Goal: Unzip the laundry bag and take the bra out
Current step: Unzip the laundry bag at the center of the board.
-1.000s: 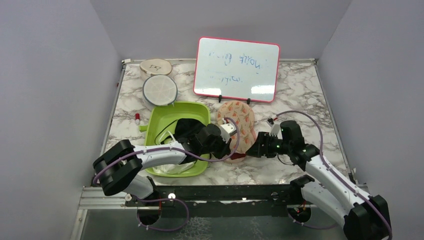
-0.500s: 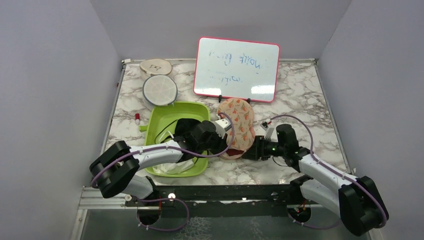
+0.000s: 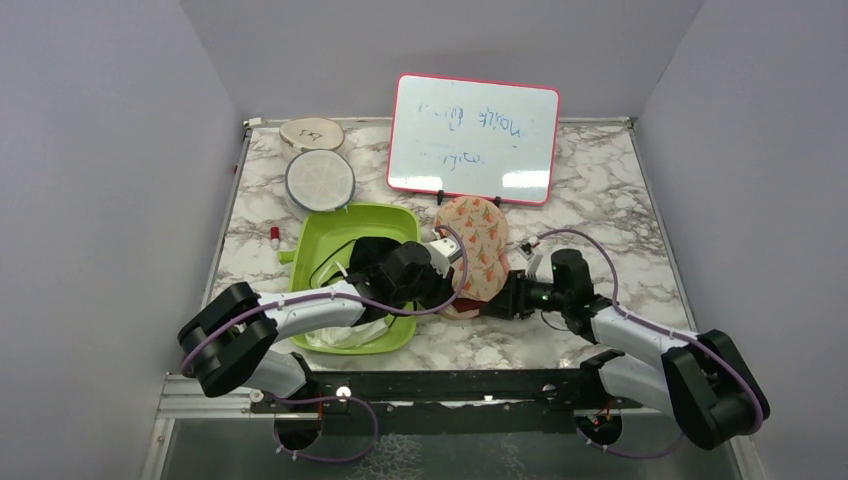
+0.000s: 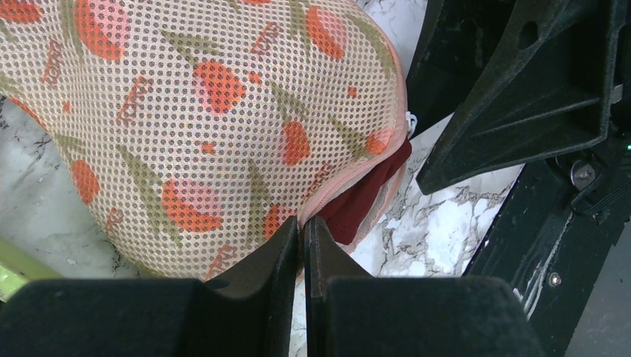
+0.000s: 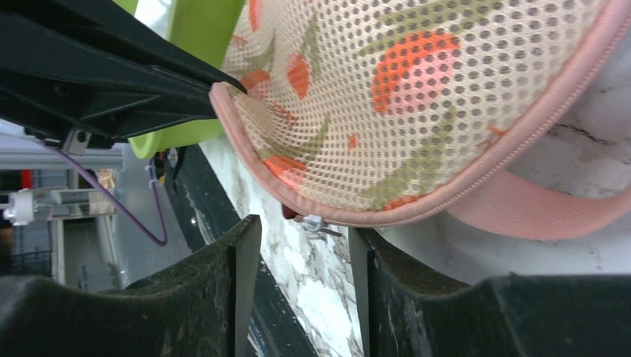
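Observation:
The laundry bag [image 3: 478,250] is a peach mesh pouch with orange flower prints, lying on the marble table just right of the green tub. My left gripper [image 4: 303,221] is shut on the bag's [image 4: 186,126] near rim, beside a gap where the zip is open. The maroon bra [image 4: 366,195] shows in that gap. My right gripper [image 5: 303,236] is open and low at the bag's [image 5: 417,89] near end. The small metal zipper pull [image 5: 315,222] hangs between its fingertips, touching neither. In the top view the right gripper [image 3: 503,300] sits close to the left gripper [image 3: 458,290].
The green tub [image 3: 345,218] on the left holds a black garment and white cloth. A whiteboard [image 3: 473,138] stands behind the bag. A round white mesh disc [image 3: 320,180], a wooden disc [image 3: 311,133] and a small marker [image 3: 273,236] lie at the back left.
My right arm has dropped and slid left up to the bag's near end, and its jaws have narrowed. The left gripper has kept its pinch and barely moved.

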You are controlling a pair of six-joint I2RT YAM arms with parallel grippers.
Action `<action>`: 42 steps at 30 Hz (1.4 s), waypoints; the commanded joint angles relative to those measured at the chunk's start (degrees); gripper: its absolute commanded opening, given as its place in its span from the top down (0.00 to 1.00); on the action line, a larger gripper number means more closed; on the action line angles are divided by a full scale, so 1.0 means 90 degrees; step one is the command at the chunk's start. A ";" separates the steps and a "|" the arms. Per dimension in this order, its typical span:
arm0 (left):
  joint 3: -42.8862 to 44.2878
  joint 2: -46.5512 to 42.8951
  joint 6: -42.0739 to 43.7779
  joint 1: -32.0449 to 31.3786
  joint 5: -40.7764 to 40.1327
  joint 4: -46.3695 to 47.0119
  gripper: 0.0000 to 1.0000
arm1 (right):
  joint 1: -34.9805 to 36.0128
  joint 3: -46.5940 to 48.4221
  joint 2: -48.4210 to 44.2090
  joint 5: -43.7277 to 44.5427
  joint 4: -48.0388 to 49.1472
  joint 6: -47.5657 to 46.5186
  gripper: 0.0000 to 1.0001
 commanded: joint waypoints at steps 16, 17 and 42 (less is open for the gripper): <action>-0.0032 -0.0089 -0.0030 0.0014 0.0246 0.0202 1.00 | 0.0014 0.0816 -0.0194 0.0146 -0.1335 -0.0067 0.63; -0.0045 -0.0107 -0.0029 0.0017 0.0240 0.0212 1.00 | 0.0013 0.0839 -0.0165 0.0173 -0.1340 -0.0075 0.64; -0.0057 -0.0082 0.0117 0.0038 0.0181 0.0147 1.00 | 0.0020 0.1257 -0.0064 0.0440 -0.2399 -0.0201 0.89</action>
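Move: The zipper pull of the laundry bag sits right at the right hand's half-open fingertips, about 1 cm above the hand point and level with it otherwise. The dark red cloth in the bag's mouth is some 3 cm left of the pull, and the middle of the bag lies about 11 cm ahead and 3 cm left of the right hand, slightly lower. From the left hand, the pull is about 7 cm right, 1 cm back and 1 cm lower. The right hand rises about 3 cm beside the bag's mouth, then sinks back and eases slightly right to end about 1 cm above where it began, its left-pointing fingers dipping and the wrist rolling about 10 degrees in all, while the half-open fingers close to nearly shut on the zipper pull. The left hand stays in place, still pinching the pink zipped edge and holding the bag's mouth up. ##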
